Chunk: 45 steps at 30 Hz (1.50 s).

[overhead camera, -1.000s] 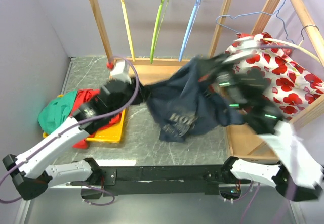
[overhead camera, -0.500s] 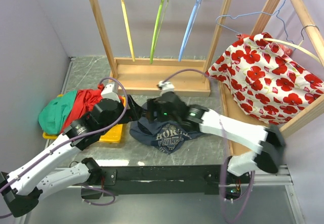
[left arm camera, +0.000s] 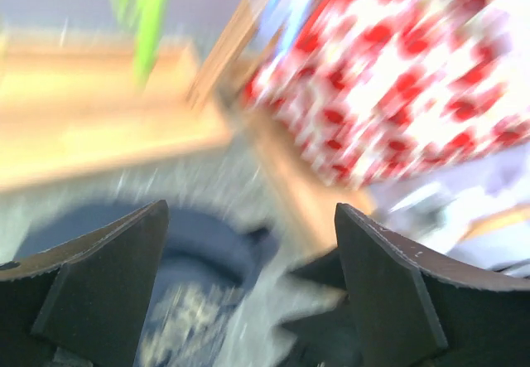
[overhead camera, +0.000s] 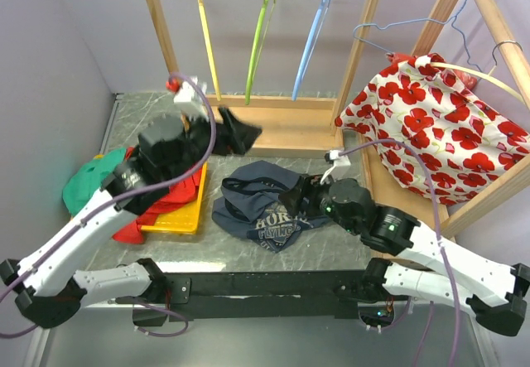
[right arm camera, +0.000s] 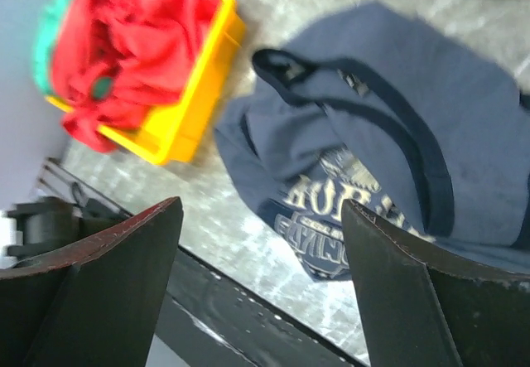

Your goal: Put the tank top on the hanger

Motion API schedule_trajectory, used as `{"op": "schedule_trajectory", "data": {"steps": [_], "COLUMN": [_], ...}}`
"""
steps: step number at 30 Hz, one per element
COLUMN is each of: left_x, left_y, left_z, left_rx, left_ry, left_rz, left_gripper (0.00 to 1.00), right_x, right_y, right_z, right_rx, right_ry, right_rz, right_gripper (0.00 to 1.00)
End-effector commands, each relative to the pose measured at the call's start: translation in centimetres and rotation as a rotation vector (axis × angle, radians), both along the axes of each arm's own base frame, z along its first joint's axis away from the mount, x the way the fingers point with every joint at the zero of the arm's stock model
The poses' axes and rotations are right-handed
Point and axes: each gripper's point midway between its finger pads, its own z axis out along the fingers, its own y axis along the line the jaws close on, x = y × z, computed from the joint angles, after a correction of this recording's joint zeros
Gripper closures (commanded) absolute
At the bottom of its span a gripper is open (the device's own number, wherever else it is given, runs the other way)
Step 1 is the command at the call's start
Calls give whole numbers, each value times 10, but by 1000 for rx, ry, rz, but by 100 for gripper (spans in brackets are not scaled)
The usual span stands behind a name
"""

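The navy tank top (overhead camera: 263, 207) lies crumpled on the table in front of the wooden rack, its pale lettering facing up. The light blue hanger (overhead camera: 312, 45) hangs by its hook from the rack's top bar. My left gripper (overhead camera: 244, 132) is open and empty, raised above the table behind and left of the tank top. In the blurred left wrist view the tank top (left arm camera: 195, 247) lies below my left gripper (left arm camera: 248, 292). My right gripper (overhead camera: 295, 201) is open at the tank top's right edge. In the right wrist view the tank top (right arm camera: 397, 152) spreads beyond my right gripper (right arm camera: 261, 292).
A lime green hanger (overhead camera: 260, 44) and a yellow hanger (overhead camera: 207, 48) share the rack (overhead camera: 273, 127). At the left a yellow tray (overhead camera: 184, 215) holds a red garment (overhead camera: 142, 218) and a green garment (overhead camera: 89, 186). A red-flowered white cloth (overhead camera: 431, 127) hangs over a second wooden frame at the right.
Both grippers opened and let go of the tank top, which dropped onto the table. The left arm then rose toward the rack, and the right arm drew back to the right.
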Motion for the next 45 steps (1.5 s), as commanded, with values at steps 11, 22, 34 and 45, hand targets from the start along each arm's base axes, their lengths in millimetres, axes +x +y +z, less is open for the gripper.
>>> {"op": "schedule_trajectory", "data": {"steps": [11,22,34,45], "left_x": [111,142,155,158], "left_y": [-73,-100,-121,-129], "left_z": [121,102,81,82], "left_rx": [199,262,365,377], "left_ry": [-266,-349,-388,-440], "left_rz": [81,115,224,298], "left_gripper": [11,12,22,52], "right_x": [-6,-7,-8,-10], "right_y": [7,9,7,0], "right_z": [-84,-101,-109,-115], "right_rx": [-77,-98,-98,-98], "right_ry": [129,149,160,164], "right_rz": [10,14,10,-9], "right_gripper": [16,21,27,36]}}
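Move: The blue hanger hangs about 20 cm ahead of the left hand, 14 cm to its right and roughly 6 cm higher; the green hanger is some 11 cm left of the blue one, with the yellow hanger another 12 cm left. The tank top lies about 23 cm below the right hand, its middle 6 cm ahead and 4 cm left; the rack's base is some 29 cm ahead, 10 cm left, at table height. The left hand arcs to the blue hanger, about 16 cm forward and 13 cm right, rising some 15 cm early and then sinking to end 5 cm higher, while its fingers tilt up about 20 degrees, its left side rises as much, and the wide-open fingers come half shut with the hanger's bar between them. The right hand sinks about 12 cm towards the tank top, tipping slightly down and beginning to narrow its fingers, and stops short above the cloth. ##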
